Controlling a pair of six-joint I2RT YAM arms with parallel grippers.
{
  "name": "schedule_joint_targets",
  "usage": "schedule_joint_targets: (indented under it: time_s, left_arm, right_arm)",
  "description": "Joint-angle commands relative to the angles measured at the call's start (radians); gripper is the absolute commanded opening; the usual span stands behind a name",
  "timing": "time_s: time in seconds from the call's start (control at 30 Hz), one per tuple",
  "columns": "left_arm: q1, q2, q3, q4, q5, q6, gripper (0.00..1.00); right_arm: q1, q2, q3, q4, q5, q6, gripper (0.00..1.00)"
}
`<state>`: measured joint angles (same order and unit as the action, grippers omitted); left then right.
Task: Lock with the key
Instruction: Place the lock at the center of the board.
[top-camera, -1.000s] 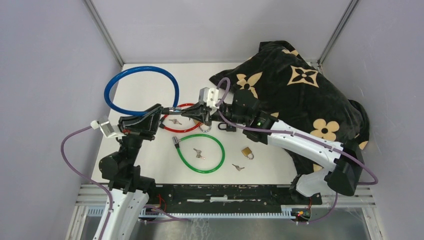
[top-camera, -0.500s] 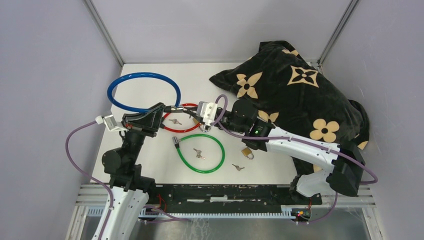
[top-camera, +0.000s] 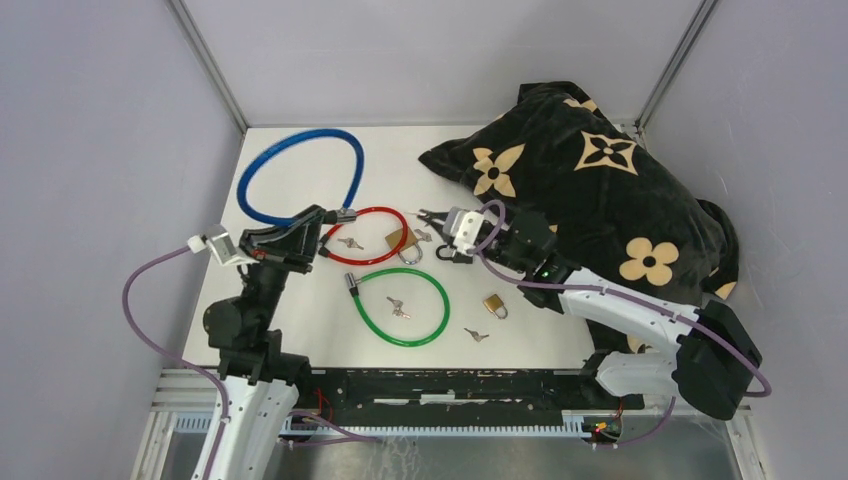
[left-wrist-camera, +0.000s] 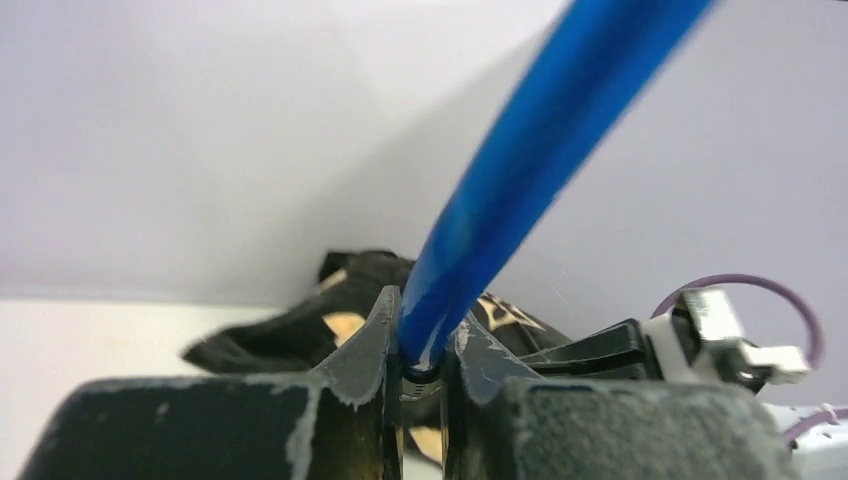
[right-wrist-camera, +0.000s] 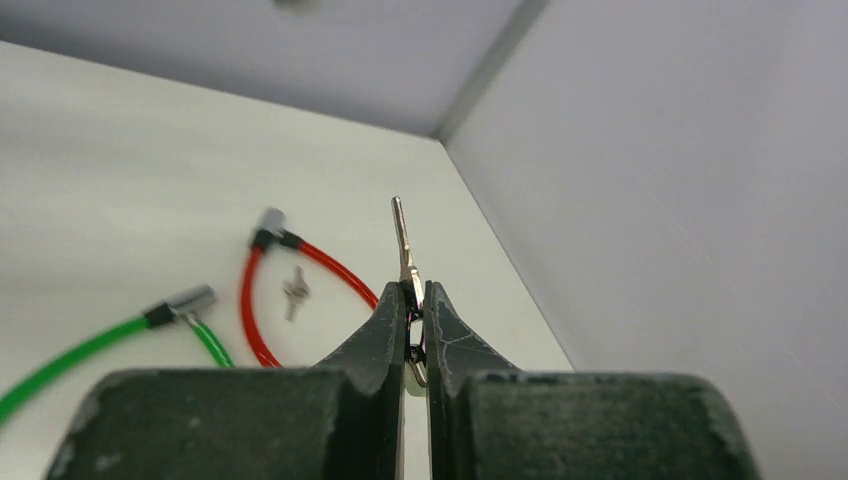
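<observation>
The blue cable lock (top-camera: 290, 136) loops over the back left of the table. Its metal end (top-camera: 346, 213) is clamped in my left gripper (top-camera: 330, 220). In the left wrist view the blue cable (left-wrist-camera: 520, 170) rises from between the shut fingers of the left gripper (left-wrist-camera: 422, 345). My right gripper (top-camera: 428, 214) is shut on a small silver key (top-camera: 412, 211) that points left toward that lock end, with a gap between them. In the right wrist view the key (right-wrist-camera: 402, 240) sticks out beyond the right gripper (right-wrist-camera: 415, 300).
A red cable lock (top-camera: 352, 261) with a brass padlock (top-camera: 400, 240) inside lies between the grippers. Nearer are a green cable lock (top-camera: 445, 300), loose keys (top-camera: 398, 308) and another brass padlock (top-camera: 493, 304). A black flowered cushion (top-camera: 600, 170) fills the right side.
My right gripper has drawn back to the right, away from the blue lock's end, still holding the key. The blue loop has swung a little to the right. The left gripper has barely moved.
</observation>
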<state>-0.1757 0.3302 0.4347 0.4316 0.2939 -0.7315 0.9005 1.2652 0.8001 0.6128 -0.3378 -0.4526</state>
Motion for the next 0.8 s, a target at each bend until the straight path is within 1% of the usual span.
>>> schedule_joint_targets:
  time_s: [0.0, 0.1, 0.13, 0.2, 0.37, 0.47, 0.53, 0.57, 0.6, 0.7, 0.77]
  left_arm:
    - [0.041, -0.031, 0.026, 0.16, -0.152, 0.069, 0.02]
    - [0.043, -0.03, 0.025, 0.154, -0.141, 0.098, 0.02]
    - [0.044, -0.032, 0.027, 0.144, -0.126, 0.137, 0.02]
    - [0.044, -0.039, 0.032, 0.081, -0.08, 0.281, 0.02]
    - [0.042, -0.025, 0.095, -0.326, -0.084, 0.748, 0.02]
    - [0.042, 0.014, 0.16, -0.582, -0.043, 1.006, 0.02]
    - [0.042, 0.041, 0.2, -0.745, -0.042, 1.176, 0.02]
    - [0.042, 0.049, 0.214, -0.818, -0.062, 1.261, 0.02]
    - [0.041, 0.052, 0.218, -0.885, -0.101, 1.38, 0.02]
    - [0.042, 0.039, 0.177, -0.957, -0.249, 1.66, 0.02]
    - [0.042, 0.023, 0.135, -0.972, -0.353, 1.831, 0.02]
  right_arm:
    - [-0.089, -0.071, -0.056, 0.044, 0.058, 0.024, 0.0]
    - [-0.095, -0.081, -0.071, 0.017, 0.048, 0.032, 0.0]
    - [-0.104, -0.087, -0.082, 0.014, 0.055, 0.04, 0.0]
    - [-0.135, -0.098, -0.099, 0.012, 0.048, 0.072, 0.0]
    - [-0.151, -0.122, -0.102, -0.037, 0.045, 0.09, 0.0]
    - [-0.152, -0.125, -0.092, -0.063, 0.036, 0.099, 0.0]
    - [-0.152, -0.125, -0.08, -0.08, 0.021, 0.113, 0.0]
    - [-0.152, -0.127, -0.077, -0.083, 0.015, 0.123, 0.0]
    - [-0.152, -0.13, -0.075, -0.085, 0.007, 0.129, 0.0]
    - [-0.15, -0.138, -0.076, -0.081, -0.009, 0.148, 0.0]
    - [-0.15, -0.137, -0.079, -0.072, -0.032, 0.163, 0.0]
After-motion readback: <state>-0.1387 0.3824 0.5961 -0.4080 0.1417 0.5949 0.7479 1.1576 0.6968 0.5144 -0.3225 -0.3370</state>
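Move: The closed blue cable lock, already in the left fingers, is meant for the board's centre, some 14 cm ahead, 20 cm to the right and 37 cm below that hand. On the table, the brass padlock lies about 8 cm to the left of that centre; the red loop's middle is 15 cm ahead of the left hand and 2 cm right, the green loop's 4 cm back and 13 cm right. From the right hand the centre is about 11 cm ahead, straight in line sideways and 30 cm below. The blue lock stays pinched in the left fingers as they first rise a couple of cm, then swing it down over the table, ending about 14 cm lower, 8 cm farther left and slightly forward. The wrist rolls some 75 degrees, left side up, bringing the fingers from upward to slightly down, and turns counter-clockwise. The right hand, still gripping the key, draws back rightward about 6 cm, easing forward and down. ##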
